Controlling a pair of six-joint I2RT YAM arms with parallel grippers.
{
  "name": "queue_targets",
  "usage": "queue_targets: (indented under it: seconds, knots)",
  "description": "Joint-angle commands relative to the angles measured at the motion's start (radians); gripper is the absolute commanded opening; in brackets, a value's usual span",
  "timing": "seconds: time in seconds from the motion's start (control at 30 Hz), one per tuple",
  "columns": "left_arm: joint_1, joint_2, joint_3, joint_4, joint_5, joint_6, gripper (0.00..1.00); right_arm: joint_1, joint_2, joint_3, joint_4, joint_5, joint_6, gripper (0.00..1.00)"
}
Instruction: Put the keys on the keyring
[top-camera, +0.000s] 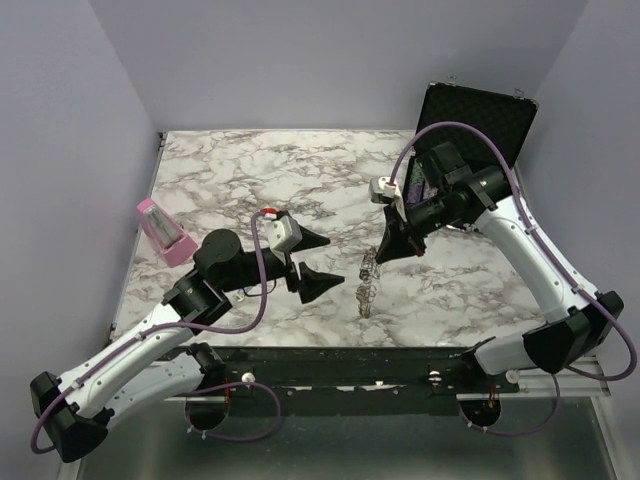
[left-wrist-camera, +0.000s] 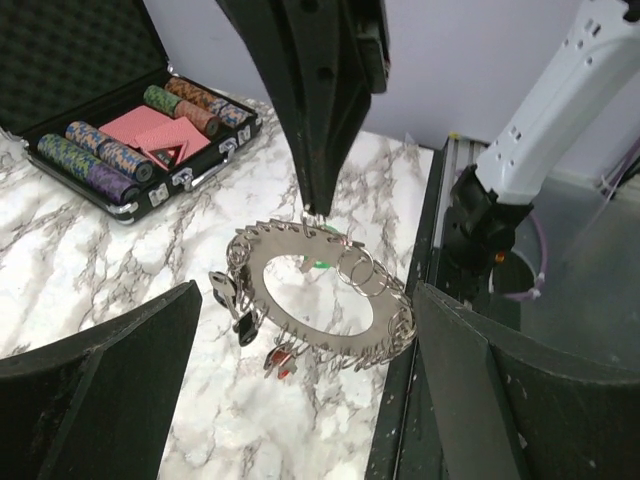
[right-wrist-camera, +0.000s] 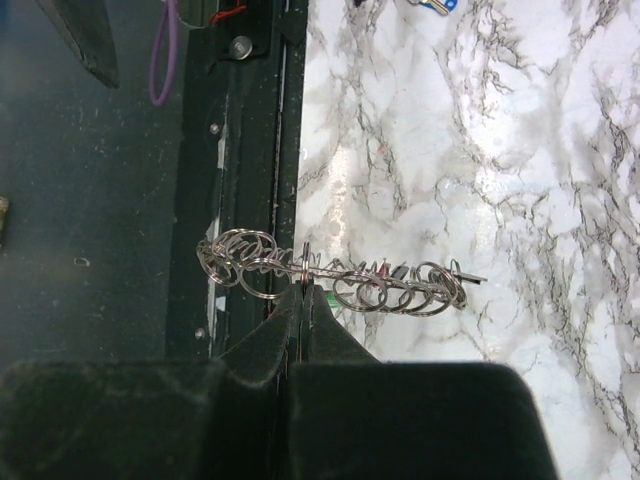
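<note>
The keyring (left-wrist-camera: 300, 318) is a flat silvery ring rimmed with small split rings, and it hangs tilted above the marble near the table's front edge. My right gripper (right-wrist-camera: 305, 288) is shut on its rim from above; the left wrist view shows this gripper's tip (left-wrist-camera: 316, 207) at the ring's far side. A black-headed key (left-wrist-camera: 244, 326), a red-headed key (left-wrist-camera: 281, 358) and a silver key (left-wrist-camera: 222, 290) dangle from the ring, with something green (left-wrist-camera: 322, 264) behind it. My left gripper (top-camera: 336, 260) is open, its fingers (left-wrist-camera: 110, 380) just short of the ring, not touching it. A blue-headed key (right-wrist-camera: 432, 5) lies loose on the table.
An open black case (left-wrist-camera: 150, 195) of striped poker chips and red cards stands at the back right (top-camera: 470, 120). A pink object (top-camera: 160, 232) sits at the table's left edge. A black rail (right-wrist-camera: 250, 150) runs along the front edge below the keyring.
</note>
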Motion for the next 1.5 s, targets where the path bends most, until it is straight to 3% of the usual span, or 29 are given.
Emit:
queue_targets:
  seconds: [0.0,0.27,0.8,1.03,1.47]
  knots:
    - [-0.023,0.009,0.052,-0.063,0.046,0.144,0.94,0.002,0.036,0.063,-0.034,-0.065,-0.030,0.00]
    - [-0.083,0.047,0.034,0.044,0.035,0.164,0.93,0.002,0.028,0.074,-0.025,-0.049,-0.033,0.01]
    - [-0.091,0.162,0.121,0.010,0.076,0.235,0.88,0.002,0.016,0.094,-0.036,-0.051,-0.037,0.00]
    - [-0.098,0.225,0.175,0.012,0.070,0.227,0.81,0.002,-0.005,0.077,-0.014,-0.039,-0.022,0.00]
    - [-0.097,0.335,0.264,-0.082,0.021,0.297,0.53,0.002,-0.005,0.080,-0.023,-0.052,-0.033,0.00]
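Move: The keyring hangs from the shut right fingers, its middle about 7 cm to the right of the left hand, roughly level with it fore and aft and 3 cm lower. The right fingertips are about 9 cm right, 0 cm ahead and 1 cm higher; a black key on the ring is about 7 cm right, 4 cm ahead, 5 cm below. From the right hand, the ring's middle is 4 cm below, 2 cm left and 1 cm back. The left hand reaches about 6 cm right to the right-held keyring, fingers closing partway around its upper edge. ##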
